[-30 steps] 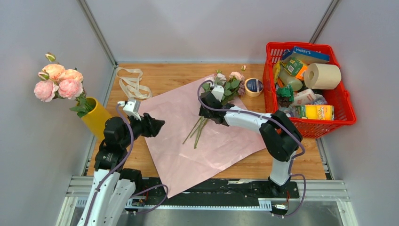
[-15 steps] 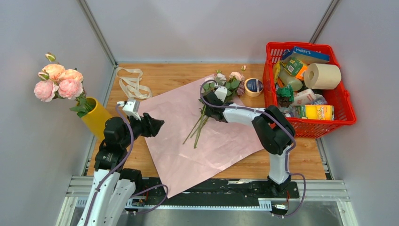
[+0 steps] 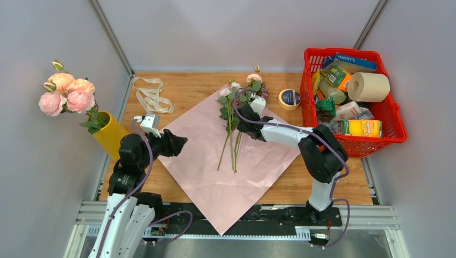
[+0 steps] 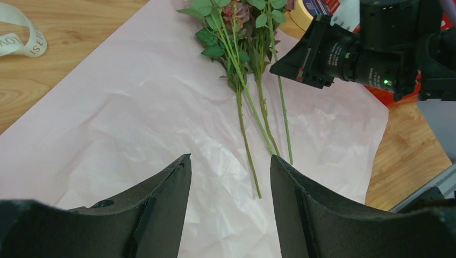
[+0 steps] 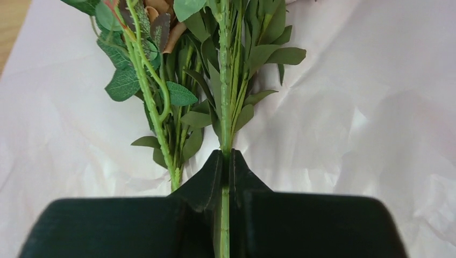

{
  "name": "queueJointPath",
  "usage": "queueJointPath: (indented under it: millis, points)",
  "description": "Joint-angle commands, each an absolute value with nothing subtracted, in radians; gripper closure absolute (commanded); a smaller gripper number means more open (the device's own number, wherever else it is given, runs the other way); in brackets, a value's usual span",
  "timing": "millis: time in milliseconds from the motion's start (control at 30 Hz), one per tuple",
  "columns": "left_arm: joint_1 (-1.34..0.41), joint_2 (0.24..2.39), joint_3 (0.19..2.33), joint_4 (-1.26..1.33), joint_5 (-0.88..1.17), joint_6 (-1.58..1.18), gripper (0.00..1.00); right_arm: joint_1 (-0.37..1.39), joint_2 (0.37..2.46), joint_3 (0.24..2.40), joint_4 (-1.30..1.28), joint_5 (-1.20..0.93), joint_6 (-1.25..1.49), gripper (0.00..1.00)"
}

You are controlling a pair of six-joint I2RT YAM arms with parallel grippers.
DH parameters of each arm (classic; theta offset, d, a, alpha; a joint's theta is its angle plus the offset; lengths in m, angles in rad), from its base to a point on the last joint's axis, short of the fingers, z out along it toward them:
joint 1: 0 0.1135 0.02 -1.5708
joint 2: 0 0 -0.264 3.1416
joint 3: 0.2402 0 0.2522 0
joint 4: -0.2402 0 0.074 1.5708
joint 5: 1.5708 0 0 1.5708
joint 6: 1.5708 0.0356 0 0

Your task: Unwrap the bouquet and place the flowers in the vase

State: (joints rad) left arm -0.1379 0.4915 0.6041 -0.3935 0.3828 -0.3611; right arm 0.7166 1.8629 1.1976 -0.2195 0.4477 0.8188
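The bouquet lies unwrapped: its pink paper [image 3: 199,166] is spread flat on the table. A few of the flowers [image 3: 230,107] rest on it, heads toward the far wall. My right gripper [image 3: 240,121] is shut on one green stem [image 5: 225,134] just below the leaves, its jaws [image 5: 226,157] pressed on it; other stems [image 5: 161,129] lie loose to its left. My left gripper [image 3: 182,143] hovers open over the paper's left part [image 4: 134,107], nothing between its fingers [image 4: 231,161]. The yellow vase [image 3: 110,137] at the left edge holds pink and peach roses [image 3: 67,94].
A cream ribbon [image 3: 152,97] lies loose at the back left. A roll of tape [image 3: 290,99] sits beside the red basket [image 3: 352,145], which is full of groceries and a paper roll. Walls close in on the left, right and back.
My right gripper has closed on a stem and swung the flowers round, heads toward the back wall. The paper turned with them, one corner now over the front edge. The left arm stayed still.
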Motion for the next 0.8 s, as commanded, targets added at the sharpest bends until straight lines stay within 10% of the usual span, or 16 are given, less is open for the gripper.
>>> queueJointPath:
  millis: [0,767]
  points:
    - [-0.14,0.485,0.601,-0.396,0.38,-0.351,0.37,0.716,1.764,1.178,-0.183,0.48,0.891,1.0]
    - [-0.14,0.511,0.61,-0.364,0.414,-0.356,0.35,0.718,1.467,1.082,-0.115,0.374,0.695,1.0]
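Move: The right hand already has a pale peach rose pinched by its stem. The yellow vase this rose is bound for stands about 36 cm to its left, 10 cm nearer the base, its middle some 7 cm higher. The loose flowers lie about 4 cm left and 1 cm back, the tape roll 16 cm right and 7 cm ahead, the ribbon 29 cm left and 9 cm ahead, all slightly below. From the left hand, the vase is about 20 cm left, 4 cm ahead and 10 cm lower. Still pinching the single rose stem between closed fingertips, the right hand lifts it almost straight up off the paper by about 10 cm, away from the loose flowers beside it, easing slightly back towards the base late on. The wrist tips up some 10 degrees and rolls by as much, left side rising. ##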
